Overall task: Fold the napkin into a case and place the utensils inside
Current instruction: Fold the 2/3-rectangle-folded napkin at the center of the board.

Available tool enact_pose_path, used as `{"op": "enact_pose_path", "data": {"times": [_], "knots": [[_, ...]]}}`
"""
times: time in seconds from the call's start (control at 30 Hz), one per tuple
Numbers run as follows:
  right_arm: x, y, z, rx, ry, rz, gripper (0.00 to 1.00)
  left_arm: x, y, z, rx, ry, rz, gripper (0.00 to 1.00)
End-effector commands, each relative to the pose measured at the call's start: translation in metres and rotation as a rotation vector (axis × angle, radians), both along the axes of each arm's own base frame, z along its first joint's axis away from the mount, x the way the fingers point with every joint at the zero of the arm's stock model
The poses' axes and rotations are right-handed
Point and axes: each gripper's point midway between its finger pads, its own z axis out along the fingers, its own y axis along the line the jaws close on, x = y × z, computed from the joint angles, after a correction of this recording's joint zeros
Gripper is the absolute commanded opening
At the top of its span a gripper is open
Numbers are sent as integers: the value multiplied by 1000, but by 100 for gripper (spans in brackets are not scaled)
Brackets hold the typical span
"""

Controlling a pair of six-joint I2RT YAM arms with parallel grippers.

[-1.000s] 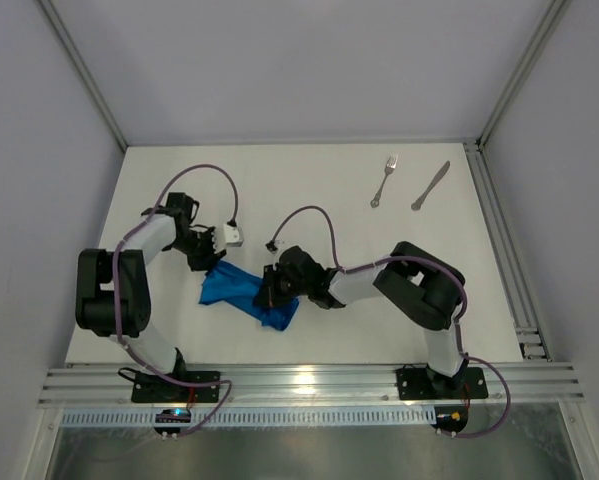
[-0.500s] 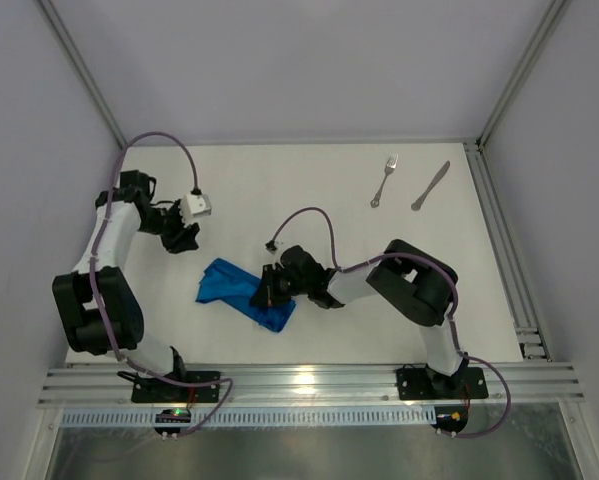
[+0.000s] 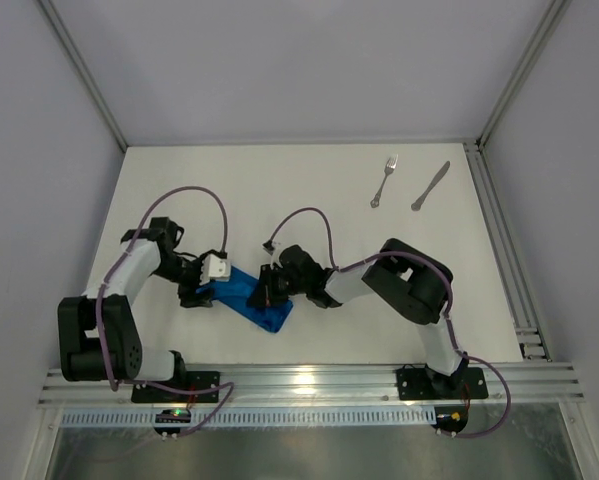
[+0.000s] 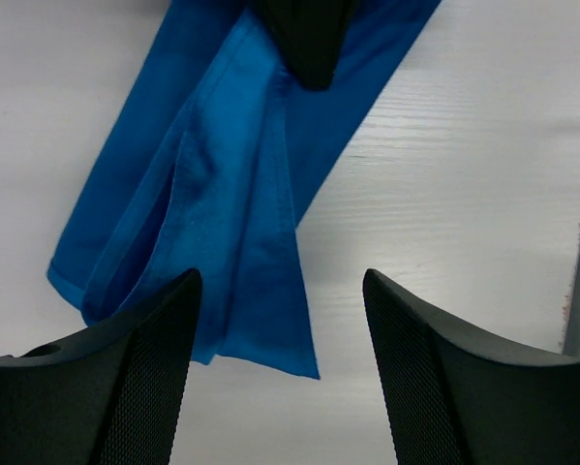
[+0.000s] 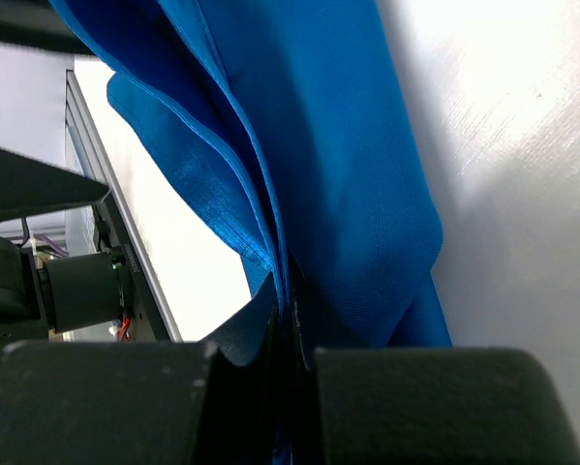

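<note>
The bright blue napkin (image 3: 251, 298) lies bunched in a long, loosely folded strip at the table's near middle. My right gripper (image 3: 268, 290) is shut on its layered edge, and the cloth fans out from the pinched jaws (image 5: 288, 310). My left gripper (image 3: 195, 294) is at the strip's left end, open. In the left wrist view a corner of the napkin (image 4: 241, 184) lies between its spread fingers (image 4: 280, 291), not pinched. The silver fork (image 3: 383, 181) and knife (image 3: 430, 186) lie side by side at the far right, away from both arms. The cloth forms no case.
An aluminium rail (image 3: 309, 380) runs along the near edge with both arm bases on it. A slotted rail (image 3: 499, 240) borders the right side. Grey enclosure walls stand on three sides. Purple cables loop above each arm.
My left arm swung out to the back left, then came back down to the napkin's left end while its jaws opened. The right gripper kept its hold and hardly moved.
</note>
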Motion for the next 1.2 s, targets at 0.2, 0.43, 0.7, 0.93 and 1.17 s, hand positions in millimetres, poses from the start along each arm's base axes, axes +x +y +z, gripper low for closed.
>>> {"op": "enact_pose_path", "data": {"times": [0.2,0.43,0.7,0.93,1.17], "knots": [[-2,-10,-24,-73,35,-2,7,38,-15,-20,53,-198,-56,62],[-3,-11,-25,-68,41,13,7,59,-21,-8,22,-218,42,30],[-5,-8,-22,-62,31,43,8,63,-19,-10,36,-149,80,6],[-2,-4,-6,-85,-26,107,14,79,-22,-12,19,-123,148,0],[2,-1,13,-96,-77,145,31,93,-20,-17,39,-88,226,0]]}}
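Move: The napkin's left end lies about 5 cm ahead of the left hand, 3 cm to its right and some 4 cm below it. The right fingertips, already shut on the napkin's middle, are about 16 cm to the left hand's right, level with it fore and aft and roughly 4 cm lower. From the right hand, that left end is about 7 cm ahead and 12 cm to the left, at much the same height. Forward about 7 cm, sinking some 2 cm and edging right, the left hand goes in over the napkin's left end; its wide-open fingers close fully on the way and pinch the loose upper layers, then carry on forward, turning slightly counter-clockwise. The right hand stays on the napkin's middle, and late on its fingers ease partly open, turning a little. ##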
